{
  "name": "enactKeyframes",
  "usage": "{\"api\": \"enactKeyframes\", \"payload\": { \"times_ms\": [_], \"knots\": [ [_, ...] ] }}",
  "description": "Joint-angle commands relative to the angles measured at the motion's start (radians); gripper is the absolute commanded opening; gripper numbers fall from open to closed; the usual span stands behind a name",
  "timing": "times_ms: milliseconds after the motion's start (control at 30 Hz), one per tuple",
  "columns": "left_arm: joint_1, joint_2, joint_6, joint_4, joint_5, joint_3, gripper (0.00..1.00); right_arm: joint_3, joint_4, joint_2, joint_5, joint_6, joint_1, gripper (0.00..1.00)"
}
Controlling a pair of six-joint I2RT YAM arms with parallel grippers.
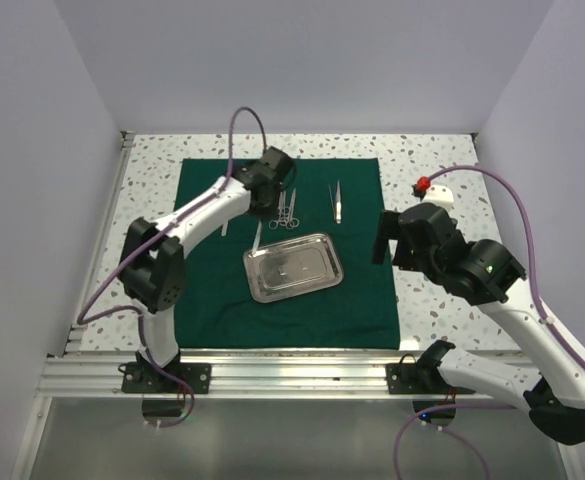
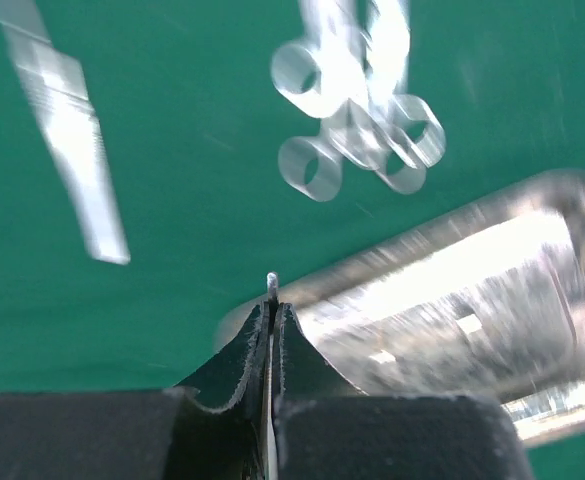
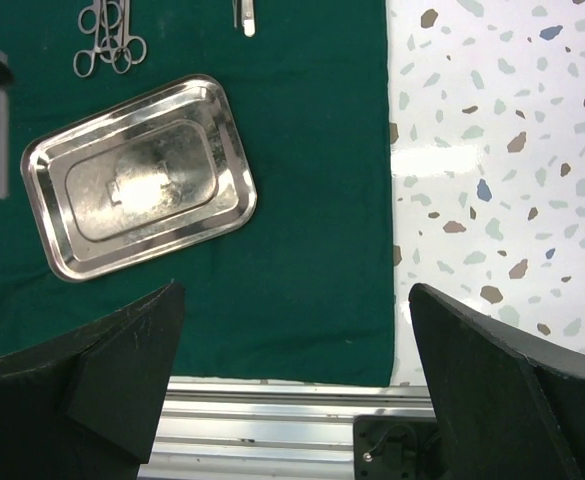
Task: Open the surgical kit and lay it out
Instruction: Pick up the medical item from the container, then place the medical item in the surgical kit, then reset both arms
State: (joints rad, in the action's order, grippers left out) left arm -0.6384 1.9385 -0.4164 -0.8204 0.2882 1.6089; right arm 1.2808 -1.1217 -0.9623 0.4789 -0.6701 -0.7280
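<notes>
The dark green cloth (image 1: 212, 290) lies spread flat on the table. The steel tray (image 1: 292, 266) rests empty on its middle. Behind the tray lie ring-handled forceps (image 1: 287, 210) and tweezers (image 1: 336, 200). My left gripper (image 1: 262, 212) hovers at the tray's back left corner. In the left wrist view it (image 2: 272, 310) is shut on a slim silver instrument (image 2: 270, 284), whose tip pokes out past the fingertips. The tray (image 2: 462, 310) and the forceps' rings (image 2: 357, 140) show blurred beyond. My right gripper (image 3: 297, 330) stands open over the cloth's right side, with nothing between its fingers.
A flat silver instrument (image 2: 72, 140) lies on the cloth to the left of my left gripper. Bare speckled tabletop (image 3: 502, 150) runs right of the cloth. An aluminium rail (image 3: 272, 430) borders the near edge. White walls enclose three sides.
</notes>
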Motion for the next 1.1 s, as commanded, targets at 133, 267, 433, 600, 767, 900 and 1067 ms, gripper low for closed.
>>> {"api": "enactKeyframes", "payload": {
  "times_ms": [133,267,433,600,767,900,1067],
  "knots": [
    [0.196,-0.017,0.160,0.047,0.085,0.115,0.00,0.046,0.039,-0.012,0.004,0.007,-0.001,0.98],
    [0.262,0.098,0.199,0.072,0.146,0.239,0.00,0.058,0.001,-0.001,0.020,0.003,-0.001,0.99],
    [0.318,0.253,0.205,0.041,0.154,0.393,0.35,0.068,-0.049,0.025,0.053,-0.014,-0.001,0.98],
    [0.335,0.220,0.200,0.064,0.111,0.379,0.70,0.060,-0.073,0.062,0.069,-0.033,-0.002,0.98],
    [0.335,0.081,0.162,0.066,0.031,0.270,0.91,0.026,0.047,0.102,0.063,0.000,-0.002,0.98],
    [0.329,-0.147,0.119,0.101,-0.087,0.103,0.89,0.018,0.121,0.082,0.139,-0.009,-0.001,0.98],
    [0.329,-0.445,0.128,0.228,-0.173,-0.213,0.89,0.083,0.175,-0.004,0.181,0.078,-0.002,0.98]
  ]
}}
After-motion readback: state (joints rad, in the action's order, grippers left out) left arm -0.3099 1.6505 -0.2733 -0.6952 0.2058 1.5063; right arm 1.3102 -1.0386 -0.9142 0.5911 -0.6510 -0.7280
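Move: The left hand already holds the slim medical item just above the cloth. The open spot beside the two slim instruments lies about 14 cm ahead, 11 cm left and 9 cm below. Level with that spot, the cluster of scissors is about 14 cm ahead and 2 cm right of the hand; the tray's middle is about 3 cm back and 5 cm right, 8 cm below. From the right hand, the spot is roughly 30 cm ahead, 34 cm left and 25 cm below. The left hand swings the pinched medical item away from the tray in a quick low arc, some 14 cm forward and 13 cm left, rising about 5 cm before sinking again and turning some 10 degrees counter-clockwise, to the slim instruments on the left of the cloth. There its fingers open nearly wide and let go, and the empty hand draws back about 9 cm and up some 10 cm, while the right hand, still wide open and touching nothing, rises about 4 cm. ##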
